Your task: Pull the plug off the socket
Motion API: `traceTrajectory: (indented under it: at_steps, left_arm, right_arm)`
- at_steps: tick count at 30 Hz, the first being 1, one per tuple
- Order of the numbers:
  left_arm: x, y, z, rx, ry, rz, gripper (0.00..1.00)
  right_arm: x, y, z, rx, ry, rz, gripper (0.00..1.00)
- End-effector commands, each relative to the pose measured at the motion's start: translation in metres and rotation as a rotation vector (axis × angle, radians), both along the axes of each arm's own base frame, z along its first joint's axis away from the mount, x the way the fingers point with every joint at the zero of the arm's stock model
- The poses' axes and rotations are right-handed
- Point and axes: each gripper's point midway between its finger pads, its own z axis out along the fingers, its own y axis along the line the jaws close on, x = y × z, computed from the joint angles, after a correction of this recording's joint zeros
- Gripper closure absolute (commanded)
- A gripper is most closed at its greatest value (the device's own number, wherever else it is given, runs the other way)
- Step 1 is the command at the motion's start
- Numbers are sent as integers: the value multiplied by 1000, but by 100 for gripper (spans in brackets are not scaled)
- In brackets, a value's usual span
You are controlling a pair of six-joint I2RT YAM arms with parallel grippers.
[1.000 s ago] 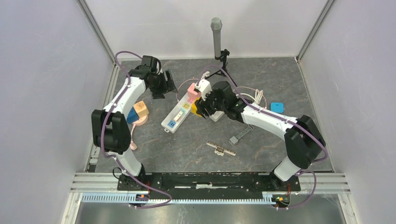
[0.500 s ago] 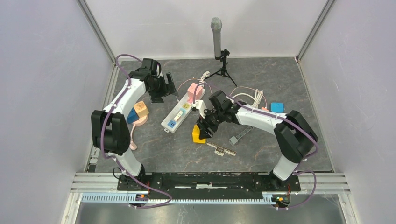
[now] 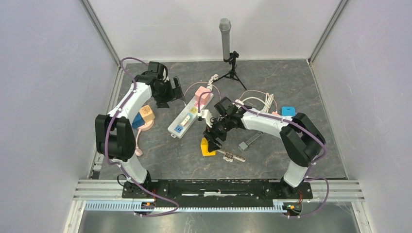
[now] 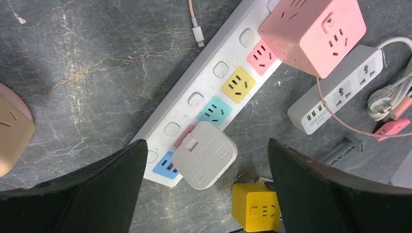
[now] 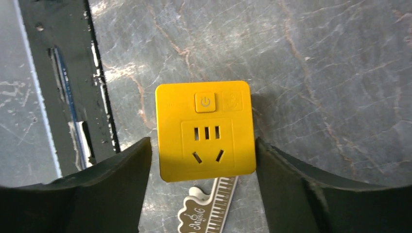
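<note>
The plug, a yellow cube adapter, lies off the socket strip on the table, partly over a piano-pattern ruler. My right gripper stands open around it, with a thin gap showing at the left finger. The socket is a long white strip with coloured outlets. A pale grey adapter is still plugged in near its blue end, and a pink cube sits at the far end. My left gripper hangs wide open above the strip, holding nothing.
The ruler lies just to the right of the yellow cube, with a grey clip to its right. A second white strip, coiled cables and a blue block lie at right. A microphone stand rises at the back.
My right gripper carried the yellow cube from the strip toward the front, brought it down by the ruler and spread its jaws. The left gripper's jaws widened.
</note>
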Motion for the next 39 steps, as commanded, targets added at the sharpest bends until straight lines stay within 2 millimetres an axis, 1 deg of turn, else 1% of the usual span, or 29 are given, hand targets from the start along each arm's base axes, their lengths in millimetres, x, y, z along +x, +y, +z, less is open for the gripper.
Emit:
traceTrajectory:
  at_steps: [1,4,7,9,11,13,15,17,20,21,22,24,25,27,28,32,39]
  left_arm:
    - [2,7,14,34,-60,9,0]
    - [0,10,16,44,-68,8,0]
    - [-1,10,17,48,-81,-7,0]
    - [-2,9,19,40,-91,-20,0]
    - [-3,6,19,26,-95,-31,0]
    - [-4,-1,21,-10,-98,-57,0]
    - [-6,-10,19,-55,-93,-83,0]
    - [-9,-21,12,-114,-68,-118,0]
    - [-15,-29,-12,-125,7,-137,1]
    - [-16,-29,-19,-114,24,-136,1]
    - [-17,-30,-25,-109,40,-133,2]
    - [-15,-31,-30,-105,54,-135,2]
    - [-13,-32,-32,-101,56,-135,2]
    - [-8,-30,-36,-84,59,-127,2]
    - [-5,-30,-38,-75,63,-121,2]
    - [1,-26,-47,-44,77,-98,2]
    - [-5,-17,-66,6,129,-70,2]
  right_arm:
    - [27,17,25,54,-113,-35,12]
    - [36,29,42,106,-132,-47,3]
    - [46,36,56,134,-168,-70,2]
    - [59,38,63,138,-217,-115,2]
    - [78,38,74,135,-286,-187,2]
    - [99,36,88,149,-353,-281,2]
    - [126,30,103,160,-418,-418,2]
    - [148,23,115,178,-461,-520,2]
    - [173,25,125,200,-504,-574,2]
    - [182,25,123,180,-514,-597,2]
    - [192,25,127,163,-530,-625,2]
    - [212,26,125,122,-540,-672,2]
    - [220,26,126,114,-549,-690,2]
    - [232,28,122,111,-534,-722,2]
    - [237,29,115,98,-535,-718,2]
    - [248,36,101,62,-576,-660,2]
    - [252,34,74,29,-560,-650,2]
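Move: The right hand is at the yellow plug on the table, its middle within 1 cm or so and slightly below. Its next goal, the pink plug on the long power strip, stands about 25 cm ahead, 4 cm left and 3 cm higher; the small power strip lies some 7 cm back and 11 cm right of it. From the left hand, the strip's white plug is roughly 4 cm back, 5 cm right and 7 cm below, and the pink plug 5 cm ahead, 12 cm right, 5 cm below. The right fingers spread wide and come free of the yellow plug; that hand swings forward about 24 cm, rising nearly 12 cm and then sinking by half of that over the pink plug, while turning clockwise almost 40 degrees. The wide-open left hand, after a small hover, sinks some 6 cm, edging right and back towards the white plug on the long strip. ##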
